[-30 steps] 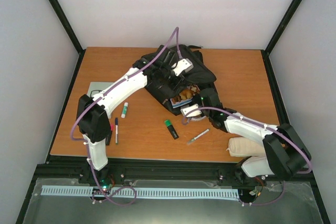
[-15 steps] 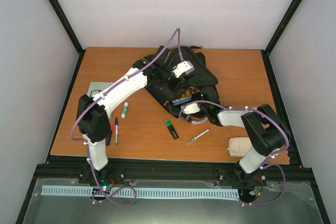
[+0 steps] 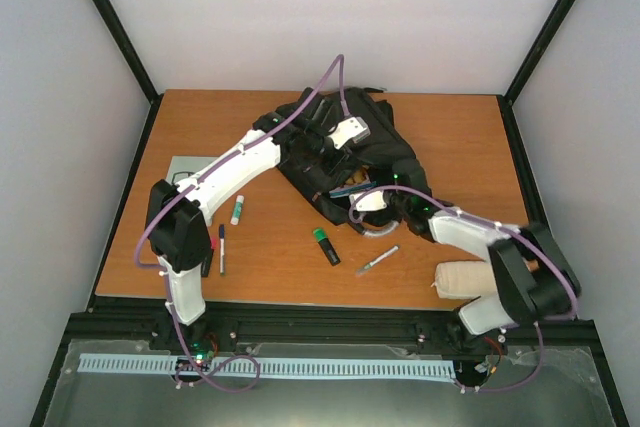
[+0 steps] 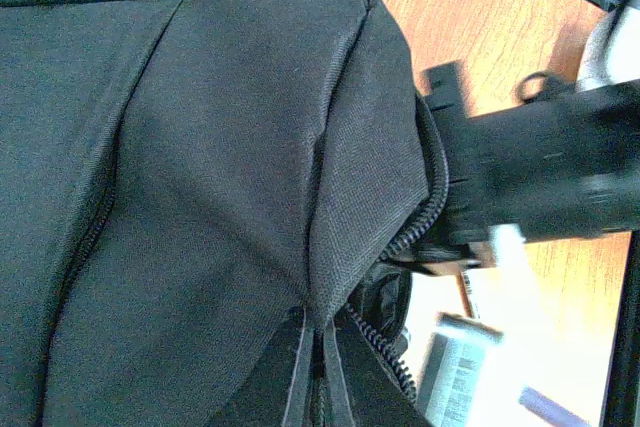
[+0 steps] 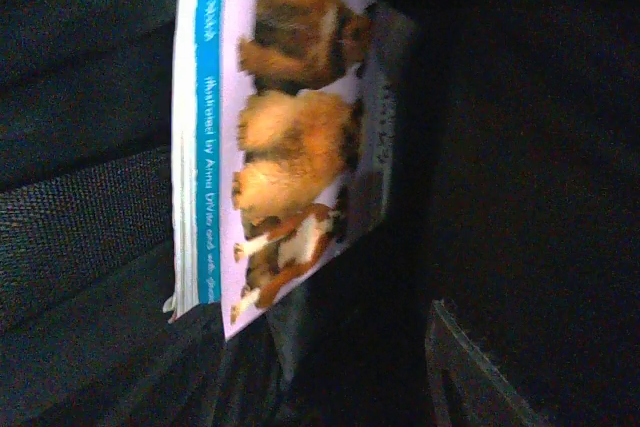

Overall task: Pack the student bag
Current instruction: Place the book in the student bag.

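Observation:
The student bag (image 3: 345, 137), a big black backpack, lies at the middle of the table with its zip mouth towards the front. My left gripper (image 3: 318, 159) is shut on a fold of the bag's fabric (image 4: 330, 247) beside the zip, holding the mouth up. A picture book (image 5: 270, 137) with puppies on its cover lies inside the dark bag; its blue edge (image 3: 345, 188) and a bit of the cover show from above. My right gripper (image 3: 363, 203) is at the mouth, open (image 5: 365, 357), its fingers apart and off the book.
On the table in front of the bag lie a green marker (image 3: 326, 245), a silver pen (image 3: 377, 260), a black pen (image 3: 221, 247) and a glue stick (image 3: 238, 209). A white padded pouch (image 3: 462, 280) sits by the right arm. A grey pad (image 3: 183, 169) lies far left.
My right gripper has opened and let go of the book, which has slid deeper into the bag. The right arm's elbow has swung about. The left arm has held still.

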`<state>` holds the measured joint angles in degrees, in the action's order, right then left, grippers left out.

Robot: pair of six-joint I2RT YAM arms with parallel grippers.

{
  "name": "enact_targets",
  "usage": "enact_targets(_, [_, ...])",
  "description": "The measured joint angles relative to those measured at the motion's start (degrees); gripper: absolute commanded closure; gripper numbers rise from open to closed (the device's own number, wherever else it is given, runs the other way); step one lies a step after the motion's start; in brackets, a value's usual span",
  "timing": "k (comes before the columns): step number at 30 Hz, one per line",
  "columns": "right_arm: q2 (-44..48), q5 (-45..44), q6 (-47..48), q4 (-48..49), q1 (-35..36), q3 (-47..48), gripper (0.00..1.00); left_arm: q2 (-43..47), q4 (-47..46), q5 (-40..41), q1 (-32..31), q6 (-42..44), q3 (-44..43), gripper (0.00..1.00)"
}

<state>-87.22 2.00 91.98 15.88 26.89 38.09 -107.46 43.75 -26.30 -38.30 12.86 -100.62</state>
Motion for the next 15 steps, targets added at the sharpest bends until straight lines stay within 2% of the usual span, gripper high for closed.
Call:
enact_targets(3, [7.87,1.57,-3.65,-6.64,0.02,0.00,0.42,0.00,-0.37,0.94,0.00,-0.20,0.04,0.99])
enact_targets(11, [16.59,4.66,-13.33,-28.61,-0.33,-1.22,0.43,-1.01,-0.61,3.98,-0.22,-1.97,0.39,0.99])
enact_targets(15, [21.75,9.75,-18.78,-40.33,-2.54,0.04,0.44,-0.96,-2.69,4.26,-0.24,-4.17,3.82,0.97])
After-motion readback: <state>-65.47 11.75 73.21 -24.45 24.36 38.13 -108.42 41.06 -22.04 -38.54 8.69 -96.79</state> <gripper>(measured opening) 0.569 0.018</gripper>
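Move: The right hand is inside the bag's mouth with open fingers. The book lies about 9 cm to its left, 3 cm farther ahead and a few centimetres lower. The bag's clear handle is some 13 cm back, 3 cm left and 6 cm down; the white pen lies about 20 cm back and 2 cm left, on the table. The left hand holds up the bag's flap, with the book roughly 15 cm below and 2 cm to its right. The right hand comes free of the bag with its fingers staying open, leaving the book behind: it pulls back about 11 cm and some 4 cm to the right, out of the mouth, first popping up about 3 cm and then sinking again as the wrist tips nearly 30 degrees further down. The left hand keeps its pinch on the flap and lowers it about 3 cm, mostly late on. ##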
